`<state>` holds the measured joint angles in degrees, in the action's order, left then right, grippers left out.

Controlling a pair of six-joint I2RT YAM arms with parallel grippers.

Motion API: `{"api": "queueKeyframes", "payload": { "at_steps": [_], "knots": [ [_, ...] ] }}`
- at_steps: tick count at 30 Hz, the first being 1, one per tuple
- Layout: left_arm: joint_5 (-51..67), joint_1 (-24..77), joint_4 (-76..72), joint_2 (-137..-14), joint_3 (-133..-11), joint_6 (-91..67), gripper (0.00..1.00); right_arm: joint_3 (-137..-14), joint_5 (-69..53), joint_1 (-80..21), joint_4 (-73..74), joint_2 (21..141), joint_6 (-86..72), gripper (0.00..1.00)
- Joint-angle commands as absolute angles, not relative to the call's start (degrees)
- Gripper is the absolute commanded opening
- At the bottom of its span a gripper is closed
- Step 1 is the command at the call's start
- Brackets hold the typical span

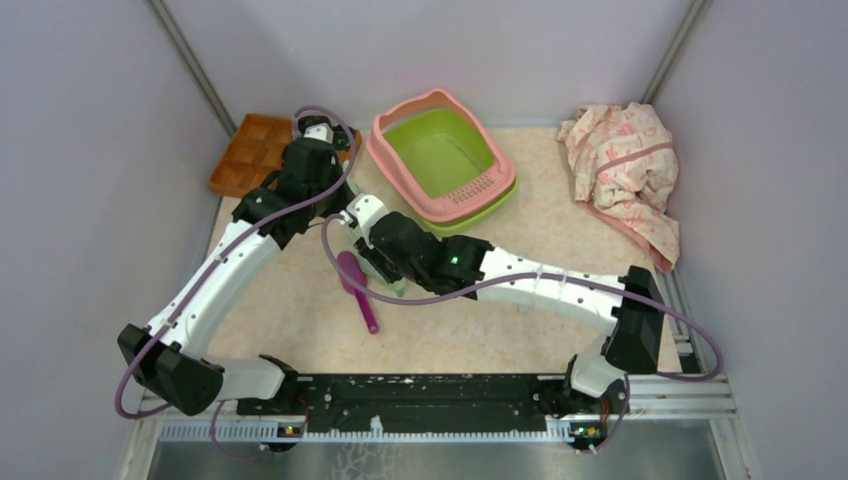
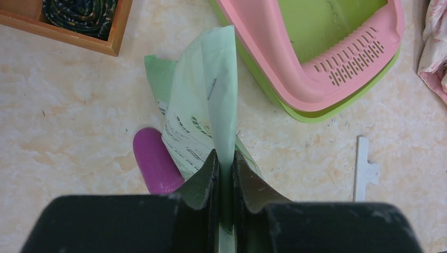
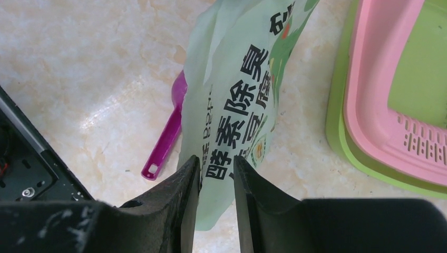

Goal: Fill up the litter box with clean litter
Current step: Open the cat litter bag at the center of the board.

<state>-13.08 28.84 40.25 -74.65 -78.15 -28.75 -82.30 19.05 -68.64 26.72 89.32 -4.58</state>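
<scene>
The litter box stands at the back middle of the table, a lime green basin under a pink rim with a slotted grate. Its basin looks bare, and the litter is out of view. A pale green printed bag hangs upright in front of the box. My left gripper is shut on the bag's thin top edge. My right gripper is at the bag's lower printed part, one jaw on each side, with a gap still showing between them.
A purple scoop lies on the table beside the bag. An orange-brown wooden compartment tray sits at the back left. A crumpled pink cloth lies at the back right. A white strip lies near the box.
</scene>
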Motion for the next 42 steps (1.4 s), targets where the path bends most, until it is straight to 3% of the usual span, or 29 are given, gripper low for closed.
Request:
{"api": "queueKeyframes", "payload": {
  "at_steps": [1,7,10,13,14,19,21,25,42],
  "knots": [
    [-12.5,28.7,35.6,-71.9,-79.0,-28.3,0.12,-85.8,21.2,-69.0,27.0,91.3,-4.6,0.30],
    [-12.2,28.6,35.7,-72.0,-79.2,-28.1,0.15,-88.6,24.4,-69.0,28.3,93.8,-4.6,0.29],
    [-11.9,28.4,35.9,-71.9,-79.4,-28.0,0.17,-92.6,30.9,-69.0,31.7,96.4,-5.0,0.19],
    [-11.6,28.1,36.0,-72.0,-79.5,-27.7,0.21,-95.5,35.7,-69.0,34.0,98.6,-4.8,0.01],
    [-11.6,28.1,36.1,-71.9,-79.6,-27.6,0.22,-96.1,36.3,-69.0,34.4,99.1,-4.6,0.00],
    [-11.7,27.1,36.7,-71.8,-79.9,-27.1,0.41,-96.4,37.4,-69.0,33.7,99.2,-4.1,0.00],
    [-12.2,26.6,37.3,-71.4,-80.0,-26.8,0.63,-95.4,36.7,-69.0,31.8,97.6,-3.7,0.00],
    [-12.9,24.6,38.1,-69.6,-80.2,-26.9,0.79,-97.3,34.3,-67.1,31.3,96.3,-3.4,0.00],
    [-11.4,24.3,38.5,-62.7,-74.0,-28.9,0.82,-103.4,37.9,-66.0,25.3,97.4,7.0,0.00]
  ]
}}
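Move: Between the hands stands the cat litter bag, still pinched at its upper edge by the left fingers; its middle lies about 4 cm back, 4 cm right and 10 cm below the left hand. From the part-open right hand that middle is some 6 cm ahead, 2 cm left and 10 cm down. The scoop lies about 2 cm back, 4 cm left and 22 cm below the right hand; the litter box is roughly 26 cm ahead, 13 cm right and 20 cm below. Sinking about 2 cm beside the bag, the right hand then pushes forward and shuts fully, pinching the bag's film near the upper side corner; still shut, it carries on forward, some 8 cm in all, and finally climbs about 6 cm, its fingers tipping up and swinging clockwise. Meanwhile the left fingers open wide, let go of the upper edge and draw away up and left, about 5 cm up. ##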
